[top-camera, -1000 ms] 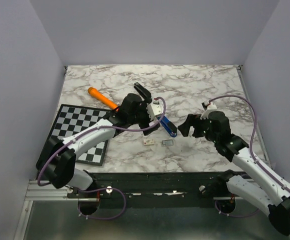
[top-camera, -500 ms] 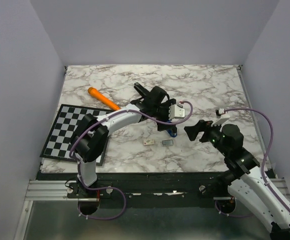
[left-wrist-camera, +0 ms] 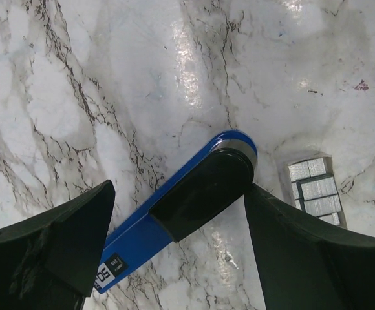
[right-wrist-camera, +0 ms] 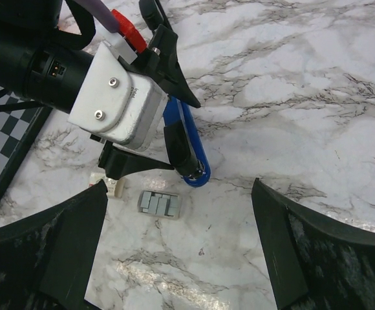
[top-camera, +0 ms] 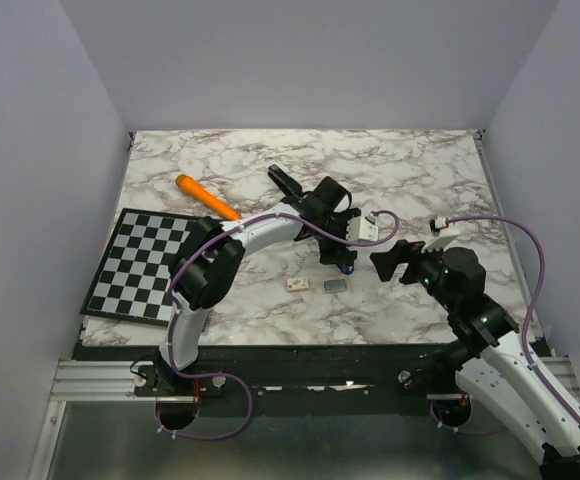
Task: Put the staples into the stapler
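Note:
The blue stapler (left-wrist-camera: 174, 216) with a black top lies flat on the marble, running diagonally. My left gripper (left-wrist-camera: 178, 194) hangs over it, open, one finger (left-wrist-camera: 58, 245) on each side; the right-hand finger (left-wrist-camera: 291, 245) is at the stapler's rounded end. The staples (left-wrist-camera: 315, 192), short grey strips packed side by side, lie just beyond that finger. In the right wrist view the staples (right-wrist-camera: 160, 205) sit on the table just below the stapler's tip (right-wrist-camera: 197, 173). My right gripper (right-wrist-camera: 180, 187) is open and empty, raised above them to the right (top-camera: 388, 262).
A tiny whitish box (top-camera: 297, 283) lies left of the staples (top-camera: 336, 286). An orange marker (top-camera: 205, 196) rests at the back left, near a chessboard (top-camera: 145, 265) on the left side. Grey walls enclose the marble table (top-camera: 440, 180).
My left arm swung right and stretched out over the stapler, its jaws narrowing a little. My right arm rose slightly and shifted a little to the right.

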`<state>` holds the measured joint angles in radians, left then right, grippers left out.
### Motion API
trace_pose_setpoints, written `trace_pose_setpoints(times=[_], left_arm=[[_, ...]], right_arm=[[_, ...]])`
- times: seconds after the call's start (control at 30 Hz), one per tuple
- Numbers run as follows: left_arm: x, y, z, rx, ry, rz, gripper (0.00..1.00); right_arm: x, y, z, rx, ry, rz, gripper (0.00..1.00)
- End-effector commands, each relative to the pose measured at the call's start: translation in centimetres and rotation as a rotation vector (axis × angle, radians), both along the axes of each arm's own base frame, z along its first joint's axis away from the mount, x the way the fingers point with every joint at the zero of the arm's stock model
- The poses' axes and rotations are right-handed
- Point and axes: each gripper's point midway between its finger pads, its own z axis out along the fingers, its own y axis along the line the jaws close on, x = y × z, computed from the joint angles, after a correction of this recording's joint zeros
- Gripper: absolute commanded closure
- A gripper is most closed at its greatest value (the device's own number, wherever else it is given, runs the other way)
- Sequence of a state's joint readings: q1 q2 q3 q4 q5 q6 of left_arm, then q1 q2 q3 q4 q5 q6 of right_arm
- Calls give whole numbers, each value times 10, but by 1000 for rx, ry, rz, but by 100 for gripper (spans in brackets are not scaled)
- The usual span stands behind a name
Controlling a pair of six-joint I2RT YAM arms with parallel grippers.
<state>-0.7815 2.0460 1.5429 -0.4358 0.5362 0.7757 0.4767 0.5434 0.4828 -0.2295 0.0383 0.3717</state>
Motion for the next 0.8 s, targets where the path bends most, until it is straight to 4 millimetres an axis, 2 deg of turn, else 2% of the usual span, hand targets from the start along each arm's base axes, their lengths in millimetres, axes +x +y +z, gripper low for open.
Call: trace_pose_setpoints(times=[0.0,0.07,0.1,0.23,0.4,0.5,0.73,0.77], left_arm=[[-2,-12,-2,-14,17,-41,15],[1,-15,-3,-23,20,-30,18],[2,-15,-5,-20,23,-22,23],[7,-13,-7,-21,30,35,32],[20,0,-10,-16,42,182,53],[29,11,-10,-11,62,298,63],[28,37,-9,8,107,507,64],[28,38,-3,-10,112,536,63]], right_arm=[[2,-7,-8,-35,7,-31,0],[3,-8,-10,-45,8,-35,0],[3,-9,-11,-48,9,-37,0],[4,-9,-16,-53,27,-41,0],[5,-7,-21,-57,42,-38,0],[5,-6,-23,-56,48,-34,0],[5,-4,-28,-51,62,-26,0],[4,-4,-30,-52,67,-28,0]])
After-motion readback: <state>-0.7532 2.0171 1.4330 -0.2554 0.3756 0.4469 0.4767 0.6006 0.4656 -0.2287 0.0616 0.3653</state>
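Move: The blue stapler lies slantwise under my open left fingers, its middle about 2 cm ahead of the hand, 2 cm to its left and 3 cm below. The staple tray sits roughly 6 cm back and 1 cm left; the white box piece is also 6 cm back but some 10 cm left, both about 4 cm below. From my right hand, the stapler is some 9 cm ahead, 14 cm left and 15 cm lower. I sink my left hand the last centimetre and close its fingers until they pinch the sides of the stapler's black part. While closing I draw it forward about 2.5 cm, away from the staple tray, then left some 2 cm, turning the hand about 20 degrees counter-clockwise. My right hand, still open and touching nothing, eases down about 2.5 cm. ##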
